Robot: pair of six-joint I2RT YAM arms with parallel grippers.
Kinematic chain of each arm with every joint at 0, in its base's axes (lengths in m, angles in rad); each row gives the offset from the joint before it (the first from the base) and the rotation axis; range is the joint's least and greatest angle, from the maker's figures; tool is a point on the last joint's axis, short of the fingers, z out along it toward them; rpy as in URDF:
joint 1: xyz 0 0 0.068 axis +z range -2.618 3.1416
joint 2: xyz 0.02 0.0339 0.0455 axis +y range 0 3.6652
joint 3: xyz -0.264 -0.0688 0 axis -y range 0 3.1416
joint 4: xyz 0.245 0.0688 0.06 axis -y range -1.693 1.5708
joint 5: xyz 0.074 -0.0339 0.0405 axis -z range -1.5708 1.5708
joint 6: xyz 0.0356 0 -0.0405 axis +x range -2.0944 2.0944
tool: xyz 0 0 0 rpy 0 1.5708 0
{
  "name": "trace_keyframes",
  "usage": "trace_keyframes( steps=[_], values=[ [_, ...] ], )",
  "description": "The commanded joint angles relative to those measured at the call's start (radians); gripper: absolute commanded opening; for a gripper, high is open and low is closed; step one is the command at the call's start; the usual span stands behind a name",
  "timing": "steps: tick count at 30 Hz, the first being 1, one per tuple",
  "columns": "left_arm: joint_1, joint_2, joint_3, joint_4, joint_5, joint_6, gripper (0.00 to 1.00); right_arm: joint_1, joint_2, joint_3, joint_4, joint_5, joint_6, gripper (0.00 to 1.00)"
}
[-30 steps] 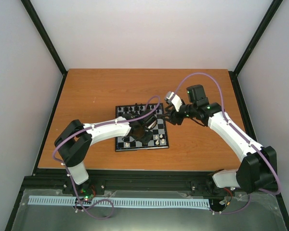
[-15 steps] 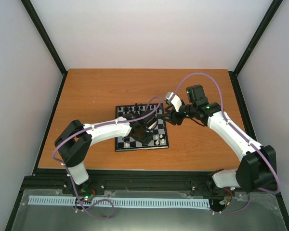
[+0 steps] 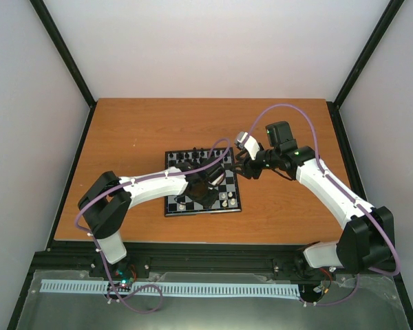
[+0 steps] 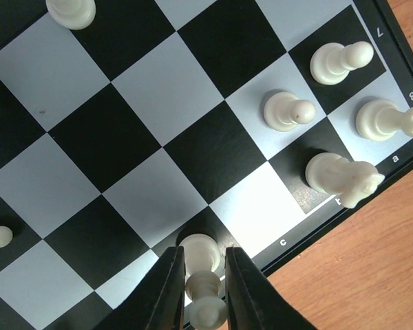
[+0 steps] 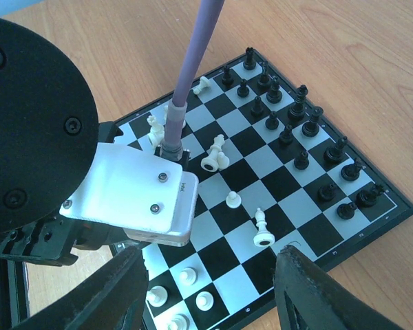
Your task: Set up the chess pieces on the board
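The board lies mid-table, black pieces along its far rows and white pieces at its near right. In the left wrist view my left gripper is shut on a white piece that stands upright on a black edge square of the board by column c. It also shows from above. A white knight and pawns stand to its right. My right gripper is half open and empty, above the board's right edge.
In the right wrist view a white knight lies on its side mid-board, with a white pawn and bishop loose nearby. The left arm's white wrist block and purple cable hang over the board. Bare wood surrounds the board.
Almost nothing differs; the right arm has shifted very slightly and the left arm holds still over the board.
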Motion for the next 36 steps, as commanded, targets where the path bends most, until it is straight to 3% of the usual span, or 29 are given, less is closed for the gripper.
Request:
trace_keyframes(
  steps=[1,8,15,24,28,31,33,36],
  values=[
    [-0.014,0.0,0.033,-0.025,0.016,-0.022,0.2,-0.009,0.002,0.003,-0.004,-0.014,-0.008,0.51],
    [-0.015,-0.008,0.025,-0.022,0.012,-0.028,0.22,-0.01,0.004,0.003,-0.004,-0.014,-0.009,0.51],
    [-0.014,-0.036,0.05,-0.037,-0.039,-0.024,0.34,-0.01,-0.005,0.003,-0.003,-0.01,-0.007,0.51],
    [-0.005,-0.192,0.103,-0.161,-0.211,0.008,0.47,-0.017,-0.011,0.002,-0.002,-0.014,-0.007,0.51],
    [0.064,-0.304,0.076,-0.157,-0.288,0.023,0.53,-0.018,-0.015,0.003,-0.003,-0.015,-0.011,0.51],
    [0.128,-0.41,0.034,-0.107,-0.293,0.03,0.67,-0.019,-0.018,0.002,-0.005,-0.018,-0.016,0.51],
    [0.156,-0.472,0.008,-0.06,-0.324,0.019,0.97,-0.02,-0.019,0.001,-0.005,-0.02,-0.018,0.51],
    [0.167,-0.492,0.012,-0.092,-0.4,-0.007,1.0,-0.02,-0.017,0.002,-0.006,-0.028,-0.019,0.52]
  ],
)
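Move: The left hand has its fingers round a tall white piece on the near row, fourth square from the right; that piece's middle is about 2 cm below the hand point. To the hand's right on the same row are the white knight, some 6 cm off, and the corner piece, 9 cm off. Another near-row piece stands 9 cm to its left and 1 cm nearer. From the idle right hand the tall white piece lies roughly 13 cm left, 6 cm back and 18 cm down. Upward first, after a short hold in place: the left fingers begin to part and let go of the tall white piece, then the hand lifts off, slowly at first and then fast, about 16 cm in all. On the way it swings some 10 cm left and 5 cm forward, tilting the fingertips outward and turning a little counter-clockwise as they open wide. ##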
